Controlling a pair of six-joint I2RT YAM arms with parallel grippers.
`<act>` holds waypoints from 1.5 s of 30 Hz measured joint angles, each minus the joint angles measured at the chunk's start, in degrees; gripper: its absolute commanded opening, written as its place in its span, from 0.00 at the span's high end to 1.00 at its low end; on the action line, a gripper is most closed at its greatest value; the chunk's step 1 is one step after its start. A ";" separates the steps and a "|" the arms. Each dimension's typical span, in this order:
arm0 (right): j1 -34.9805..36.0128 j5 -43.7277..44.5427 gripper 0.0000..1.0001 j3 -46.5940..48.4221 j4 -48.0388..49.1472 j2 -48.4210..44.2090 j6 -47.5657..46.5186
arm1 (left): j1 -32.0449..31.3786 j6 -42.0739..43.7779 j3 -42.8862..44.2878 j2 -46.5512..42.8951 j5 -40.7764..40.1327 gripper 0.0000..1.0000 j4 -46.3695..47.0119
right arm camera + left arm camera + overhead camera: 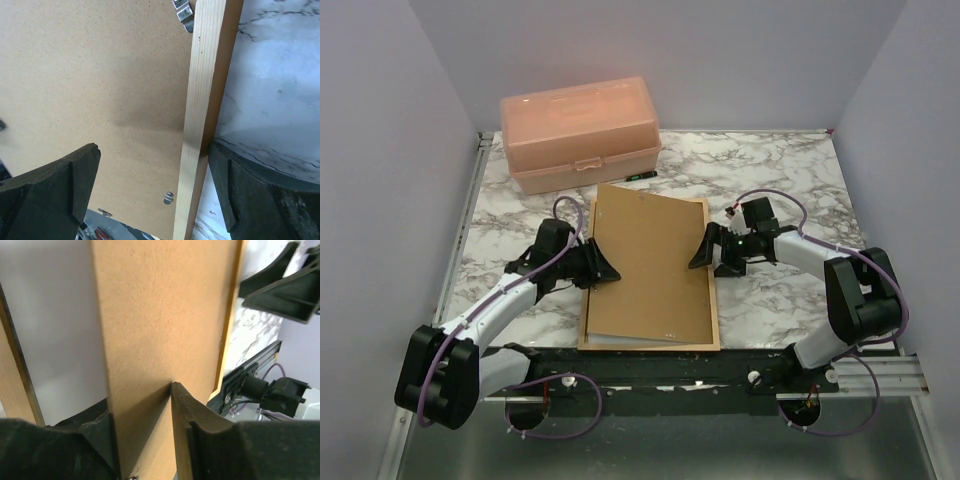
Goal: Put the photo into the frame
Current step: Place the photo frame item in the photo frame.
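The orange-brown frame lies face down near the table's front, its pale wooden rail close up in the right wrist view. A plain brown backing board rests askew on it. Under the board shows a white sheet, seemingly the photo's back, with a pale strip at the front left. My left gripper is at the board's left edge. Its jaws stand slightly open, the board between its fingers. My right gripper stands wide open astride the frame's right rail, holding nothing.
A pink plastic box stands at the back left, a small dark object just in front of it. Pale walls close in the marble table on three sides. A metal rail runs along the near edge.
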 measured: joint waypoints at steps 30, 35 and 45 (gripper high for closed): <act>2.16 -5.27 0.03 -2.62 4.90 0.28 0.13 | -12.39 5.53 11.26 6.54 -25.22 0.12 -26.12; 2.19 -5.42 0.03 -3.08 5.33 -0.09 0.15 | -13.27 5.51 12.52 7.93 -29.11 0.09 -29.20; 2.34 -5.35 0.03 -3.56 5.16 -0.66 0.17 | -15.50 4.94 16.20 11.47 -35.32 0.08 -34.05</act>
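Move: The backing board's left edge is still between the left fingers, its middle about 10 cm to the right, 2 cm ahead and 4 cm below. The frame's left rail lies some 4 cm left and 7 cm below, level fore and aft. From the right hand, the board's middle is about 11 cm left, level fore and aft; the right rail lies about 3 cm right, level fore and aft, against the outer finger. Left hand releases the board, sinking and moving left about 5 cm, fingers turning downward; right finger pushes frame left. ##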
